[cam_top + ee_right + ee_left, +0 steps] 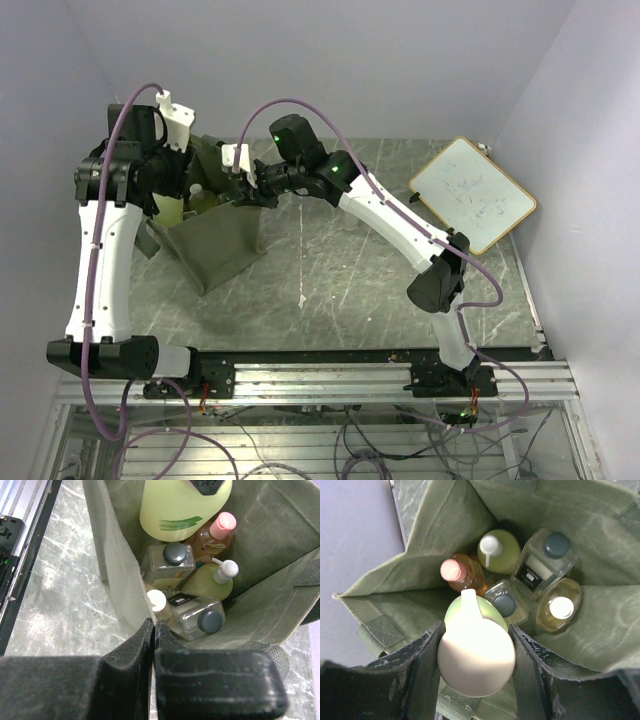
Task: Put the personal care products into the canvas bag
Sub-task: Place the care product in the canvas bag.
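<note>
The olive-green canvas bag [215, 245] stands upright at the left, its mouth open. My left gripper [476, 665] hangs over the mouth, shut on a yellow-green bottle [476, 652] whose pale rounded end faces the camera; the same bottle [180, 505] shows in the right wrist view. My right gripper [154, 630] is shut on the bag's rim [112, 565], with fabric pinched between the fingers. Inside lie an orange bottle with a pink cap [462, 575], a yellow-green pump bottle [500, 550], two clear square bottles with dark caps [545, 562] [507, 605] and a pale bottle with a white cap [561, 607].
A wood-framed whiteboard [472, 192] lies tilted at the back right of the marbled table [330, 290]. Both arms cross over the table's left half, and the aluminium rail [330, 375] runs along the near edge.
</note>
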Motion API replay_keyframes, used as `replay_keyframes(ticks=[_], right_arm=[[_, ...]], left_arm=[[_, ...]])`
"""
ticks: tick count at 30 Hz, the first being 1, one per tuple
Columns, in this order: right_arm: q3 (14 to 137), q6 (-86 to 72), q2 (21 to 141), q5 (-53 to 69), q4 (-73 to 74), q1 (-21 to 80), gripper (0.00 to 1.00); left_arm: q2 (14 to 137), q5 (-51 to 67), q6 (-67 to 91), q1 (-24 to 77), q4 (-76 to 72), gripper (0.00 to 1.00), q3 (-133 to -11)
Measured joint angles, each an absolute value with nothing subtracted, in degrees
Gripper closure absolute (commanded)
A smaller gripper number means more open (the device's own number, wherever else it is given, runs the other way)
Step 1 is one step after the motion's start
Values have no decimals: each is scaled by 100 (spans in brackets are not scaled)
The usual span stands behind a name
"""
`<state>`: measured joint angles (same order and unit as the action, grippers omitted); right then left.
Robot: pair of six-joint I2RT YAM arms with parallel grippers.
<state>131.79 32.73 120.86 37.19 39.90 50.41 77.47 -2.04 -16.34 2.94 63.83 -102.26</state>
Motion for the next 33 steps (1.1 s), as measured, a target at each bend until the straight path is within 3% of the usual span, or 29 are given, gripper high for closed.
replay_keyframes(ticks=[18, 33], right_arm=[[13181, 3262, 12086, 3778, 4025, 5033, 100], [13179, 3304, 12086, 3791, 4032, 5030, 100]], left_arm=[[8020, -915, -1782, 298, 6759, 93, -10993], [8016, -980, -1811, 298, 6539, 93, -9747]])
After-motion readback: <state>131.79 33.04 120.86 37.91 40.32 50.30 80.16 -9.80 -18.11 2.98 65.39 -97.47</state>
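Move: Below the left hand, which already grips the last green bottle by its cap, the free spot on the bag floor lies about 20 cm down, 4 cm back and 4 cm left. The small black-capped bottle stands some 3 cm back and 3 cm right of the hand, the pink-capped one 3 cm ahead and 3 cm left, both 21 cm below. From the right hand, shut on the bag's right rim, the spot is about 14 cm left, level fore and aft, 17 cm down. Working the green bottle down into the bag, the left hand dips slightly, lifts about 4 cm while easing 2 to 3 cm left, then lowers some 7 cm towards the free spot beside the pink-capped and small black-capped bottles. Its wrist tips about 10 degrees further down and rolls a little, with the cap still pinched; the right hand stays put, keeping hold of the rim. ##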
